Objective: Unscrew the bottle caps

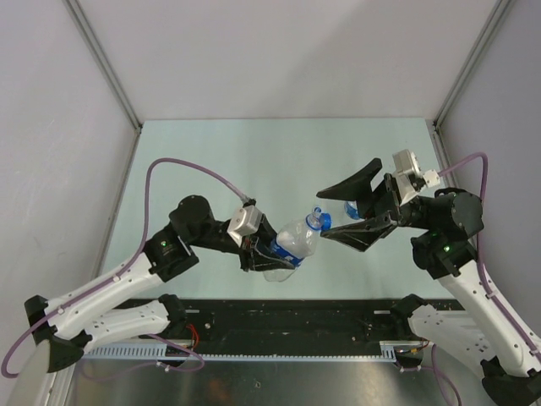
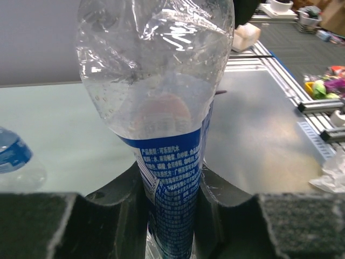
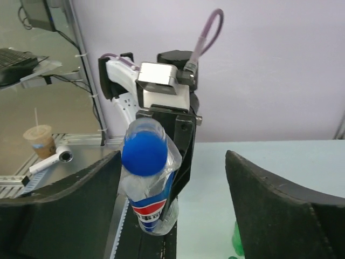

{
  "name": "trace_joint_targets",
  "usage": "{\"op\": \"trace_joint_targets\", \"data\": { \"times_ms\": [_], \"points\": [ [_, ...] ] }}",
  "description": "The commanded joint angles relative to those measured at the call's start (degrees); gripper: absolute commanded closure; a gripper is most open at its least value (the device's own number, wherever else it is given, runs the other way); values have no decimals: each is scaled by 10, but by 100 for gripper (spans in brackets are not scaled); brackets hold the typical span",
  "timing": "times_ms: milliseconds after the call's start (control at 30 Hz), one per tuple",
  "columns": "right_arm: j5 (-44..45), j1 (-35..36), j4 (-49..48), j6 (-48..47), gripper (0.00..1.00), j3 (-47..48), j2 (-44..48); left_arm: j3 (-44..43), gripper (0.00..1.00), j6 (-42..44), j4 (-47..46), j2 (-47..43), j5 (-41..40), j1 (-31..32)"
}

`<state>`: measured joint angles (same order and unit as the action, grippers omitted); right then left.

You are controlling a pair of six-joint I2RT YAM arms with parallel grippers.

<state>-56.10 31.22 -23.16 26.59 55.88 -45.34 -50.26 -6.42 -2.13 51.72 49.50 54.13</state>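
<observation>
My left gripper (image 1: 269,250) is shut on the blue-labelled middle of a clear bottle (image 1: 292,244), which it holds off the table, neck pointing right. The label is pinched narrow between the jaws, and the left wrist view shows the bottle (image 2: 161,81) rising from that gripper (image 2: 172,216). Its blue cap (image 1: 319,220) sits on the neck. My right gripper (image 1: 325,216) stands open around the cap. In the right wrist view the blue cap (image 3: 144,154) lies close to the left finger (image 3: 70,205), with a wide gap to the right finger (image 3: 280,210) of the gripper (image 3: 172,157).
A second clear bottle with a blue label (image 2: 12,154) lies on the pale green table (image 1: 254,161), partly hidden under my right gripper (image 1: 349,208). A bit of a green bottle (image 3: 236,243) shows low by the right finger. Grey walls enclose three sides.
</observation>
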Motion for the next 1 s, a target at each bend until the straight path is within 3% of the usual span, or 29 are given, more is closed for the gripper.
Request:
{"op": "trace_joint_targets", "data": {
  "times_ms": [0,167,433,967],
  "points": [
    [38,-5,11,6,14,-2,12,-29,100,47,13,-16,-86,2],
    [76,-9,38,-5,2,-2,23,-30,100,62,51,-20,-155,2],
    [126,-18,80,-15,1,-2,17,-37,100,91,90,-23,-232,2],
    [92,-22,65,21,3,-2,-36,-44,100,103,106,-7,-211,2]
  ]
}}
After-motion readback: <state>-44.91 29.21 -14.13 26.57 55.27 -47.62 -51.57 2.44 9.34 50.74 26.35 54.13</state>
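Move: The blue cap, already out of the right fingers, is about 2 cm back, 2 cm left and 1 cm below that hand, with the held bottle's mouth some 4 cm to the hand's left and 1 cm back. The standing blue-label bottle is roughly 21 cm ahead and 12 cm right of the right hand, the green bottle 14 cm ahead and 21 cm left, both some 35 cm lower. From the left hand the cap is about 2 cm ahead, 8 cm right and 10 cm up. The right hand, its fingers already parting, spreads them to full width to leave the cap free and moves forward about 6 cm across the bottle's mouth, sinking a little in the latter half and turning slightly clockwise. The left hand keeps its grip round the bottle's label and swings the bottle forward some 7 cm and slightly down, its wrist turning about 25 degrees, mostly counter-clockwise, so the mouth stays just off the open right fingers. ##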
